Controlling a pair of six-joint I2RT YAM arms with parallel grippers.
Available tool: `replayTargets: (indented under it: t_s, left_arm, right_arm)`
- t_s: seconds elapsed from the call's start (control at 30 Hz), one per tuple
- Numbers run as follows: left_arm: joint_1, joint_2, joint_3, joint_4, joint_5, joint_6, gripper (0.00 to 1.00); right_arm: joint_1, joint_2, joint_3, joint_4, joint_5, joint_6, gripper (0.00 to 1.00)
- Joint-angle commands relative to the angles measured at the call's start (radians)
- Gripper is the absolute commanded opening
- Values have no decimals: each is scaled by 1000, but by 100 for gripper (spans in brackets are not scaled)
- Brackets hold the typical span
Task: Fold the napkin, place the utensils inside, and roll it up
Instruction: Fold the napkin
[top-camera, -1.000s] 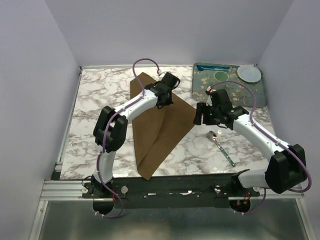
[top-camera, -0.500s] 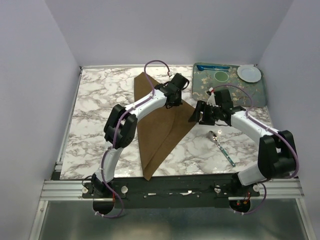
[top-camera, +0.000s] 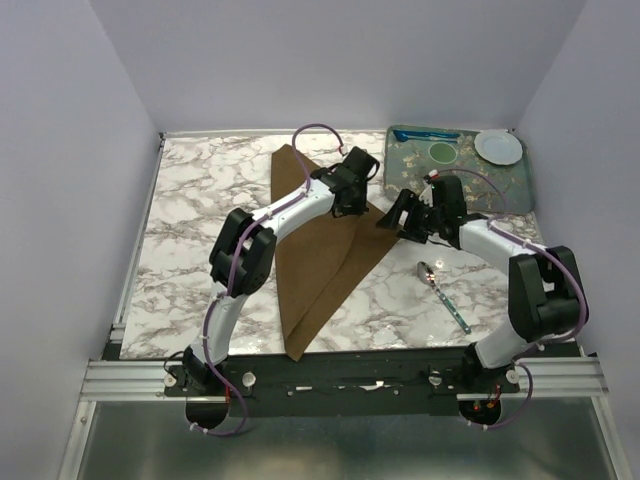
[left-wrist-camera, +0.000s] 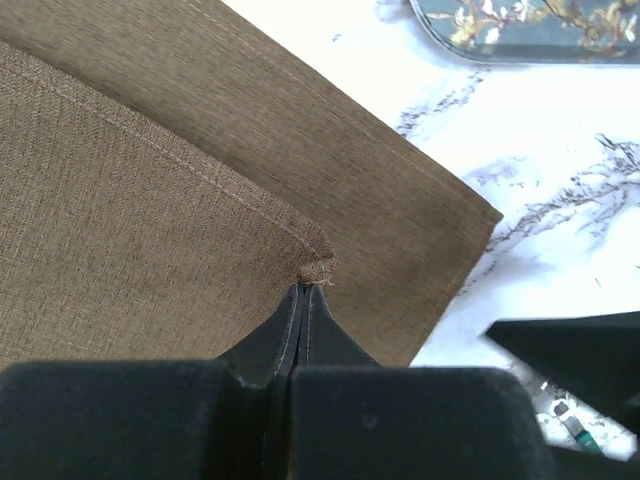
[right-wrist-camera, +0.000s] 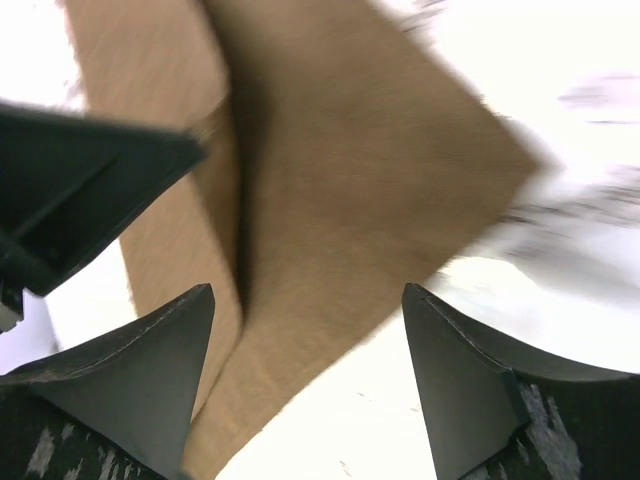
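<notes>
The brown napkin (top-camera: 320, 255) lies partly folded on the marble table, a flap drawn over toward its right corner. My left gripper (top-camera: 362, 208) is shut on a corner of the napkin (left-wrist-camera: 150, 200), held just above the lower layer near the right corner. My right gripper (top-camera: 395, 217) is open and empty, hovering over the napkin's right corner (right-wrist-camera: 350, 180). The spoon (top-camera: 443, 291), with a silver bowl and a teal handle, lies on the table right of the napkin, below my right arm.
A patterned tray (top-camera: 520, 185) at the back right holds a bright blue plastic utensil (top-camera: 425, 134), a green cup (top-camera: 442, 151) and a small white plate (top-camera: 498, 147). Walls close in the table on the left, back and right.
My left gripper carried the napkin corner rightward, then held. My right gripper moved left and down toward the napkin's right corner, its elbow folding in. The spoon has not moved.
</notes>
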Motion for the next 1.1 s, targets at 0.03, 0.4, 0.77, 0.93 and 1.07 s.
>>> replayTargets:
  t_s: [0.03, 0.4, 0.77, 0.93, 1.07]
  left_arm:
    - [-24, 16, 52, 12, 54, -14, 0]
    - [-53, 79, 138, 11, 65, -17, 0]
    - [-76, 125, 204, 26, 75, 19, 0]
    - [-84, 144, 222, 23, 78, 20, 0]
    - [-86, 153, 227, 22, 81, 16, 0]
  right_arm:
    - [-71, -154, 11, -168, 208, -62, 84]
    - [-138, -277, -49, -206, 182, -127, 84]
    - [-166, -300, -74, -206, 156, -145, 84]
    - [-175, -303, -80, -206, 146, -144, 84]
    - [-178, -304, -81, -206, 143, -147, 84]
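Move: The left gripper holds the napkin's folded-over edge. The napkin's right corner, lying on the marble, is about 11 cm to its right, 3 cm back and 3 cm below. The tray's middle is some 23 cm right and 11 cm ahead of it; the spoon is about 20 cm right and 20 cm back. The open right hand hovers close to that same corner, which lies roughly 4 cm to its right, 1 cm ahead and 4 cm below. Still pinching the folded-over edge in its shut fingers, the left hand draws it about 7 cm to the right towards the napkin's right corner, staying low and turning slightly clockwise. The right hand clears the way with its fingers kept wide open: it swings about 10 cm right across the corner, rises some 6 cm, then sinks back a couple. ##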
